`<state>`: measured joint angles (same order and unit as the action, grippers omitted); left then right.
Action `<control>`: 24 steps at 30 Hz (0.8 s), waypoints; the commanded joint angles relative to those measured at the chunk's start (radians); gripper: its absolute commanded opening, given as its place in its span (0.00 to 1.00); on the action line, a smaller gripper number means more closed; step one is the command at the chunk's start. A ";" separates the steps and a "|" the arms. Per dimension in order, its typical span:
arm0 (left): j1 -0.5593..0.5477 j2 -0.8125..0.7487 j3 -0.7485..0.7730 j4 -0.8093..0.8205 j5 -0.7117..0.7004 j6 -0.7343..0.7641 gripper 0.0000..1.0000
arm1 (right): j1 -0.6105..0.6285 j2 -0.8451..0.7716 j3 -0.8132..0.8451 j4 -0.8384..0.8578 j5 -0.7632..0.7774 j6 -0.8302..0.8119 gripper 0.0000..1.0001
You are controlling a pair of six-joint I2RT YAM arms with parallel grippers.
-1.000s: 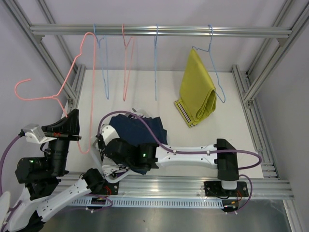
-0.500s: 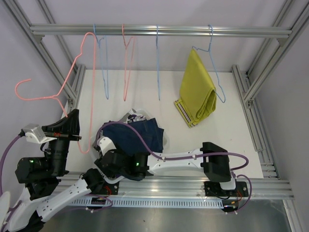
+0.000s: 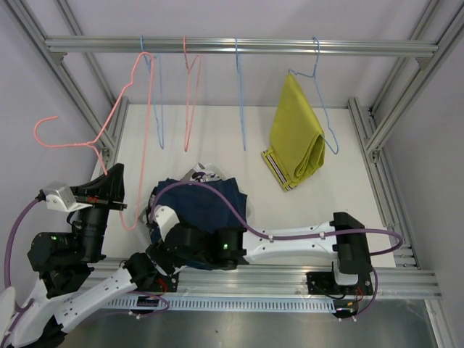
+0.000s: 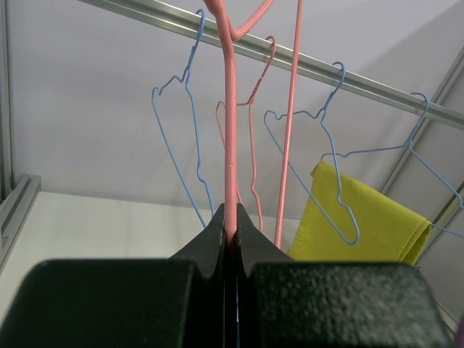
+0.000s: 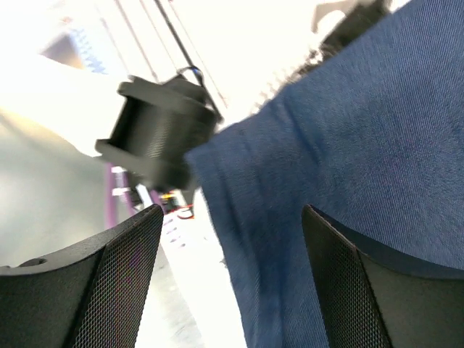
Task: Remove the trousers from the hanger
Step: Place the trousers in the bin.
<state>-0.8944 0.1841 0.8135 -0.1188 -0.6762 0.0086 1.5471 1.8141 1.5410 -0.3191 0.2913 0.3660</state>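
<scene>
My left gripper (image 4: 230, 217) is shut on the wire of an empty pink hanger (image 3: 115, 98), held up at the left of the frame; the same hanger (image 4: 230, 145) rises straight from the fingertips in the left wrist view. Navy trousers (image 3: 212, 197) lie on top of a pile on the white table, with a white printed pair (image 3: 205, 172) peeking out behind. My right gripper (image 5: 232, 217) hovers open close over the navy trousers (image 5: 348, 145), nothing between its fingers. Mustard yellow trousers (image 3: 296, 134) hang folded over a blue hanger (image 3: 324, 123) on the rail.
The metal rail (image 3: 239, 46) carries an empty blue hanger (image 3: 156, 101), an empty pink one (image 3: 190, 101) and another empty blue one (image 3: 240, 101). Aluminium frame posts (image 3: 366, 130) flank the table on both sides. The right arm (image 3: 290, 243) stretches along the near edge.
My right gripper opened and let go of the navy trousers, which now rest on the pile. The left gripper shifted the pink hanger slightly to the right.
</scene>
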 commanded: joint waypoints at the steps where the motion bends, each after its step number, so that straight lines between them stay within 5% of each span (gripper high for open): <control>1: 0.006 0.017 0.004 0.018 0.021 0.001 0.01 | 0.010 -0.088 -0.007 0.041 -0.052 -0.018 0.81; 5: 0.006 0.017 0.001 0.018 0.023 -0.001 0.00 | -0.001 -0.088 -0.005 0.051 -0.067 -0.030 0.71; 6: 0.006 0.017 0.001 0.018 0.024 -0.001 0.00 | -0.001 -0.087 -0.008 0.054 -0.066 -0.032 0.56; 9: 0.006 0.023 0.001 0.010 0.040 -0.001 0.01 | -0.019 -0.067 -0.027 0.084 -0.075 -0.030 0.34; 12: 0.006 0.035 0.004 0.004 0.047 -0.027 0.00 | -0.044 -0.042 -0.044 0.113 -0.107 -0.012 0.25; 24: 0.006 0.040 0.004 -0.005 0.067 -0.033 0.00 | -0.064 0.008 -0.139 0.172 -0.130 0.042 0.20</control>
<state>-0.8944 0.2031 0.8135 -0.1368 -0.6392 -0.0032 1.4788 1.8324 1.4021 -0.1879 0.1707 0.3855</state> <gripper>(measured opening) 0.025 0.207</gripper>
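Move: The navy trousers lie spread over the clothes in the bin; their middle is some 10 cm ahead of the right hand, 8 cm to its right and 8 cm below. The bin's middle is about 9 cm ahead, 7 cm right and 12 cm down. The left arm's black base joint stands roughly 8 cm left and 5 cm back. From the left hand, the trousers' middle is about 12 cm to the right, level fore-and-aft, and 30 cm below. Up first by about 3 cm off the near left part of the navy trousers, wide-open fingers closing most of the way, the right hand then turns back and sinks some 8 cm towards the cloth, easing 2 cm forward. Its narrowed fingertips end right at the fabric, pointing left and down. The left hand keeps its grip on the empty pink hanger, drifting a centimetre to the right. ##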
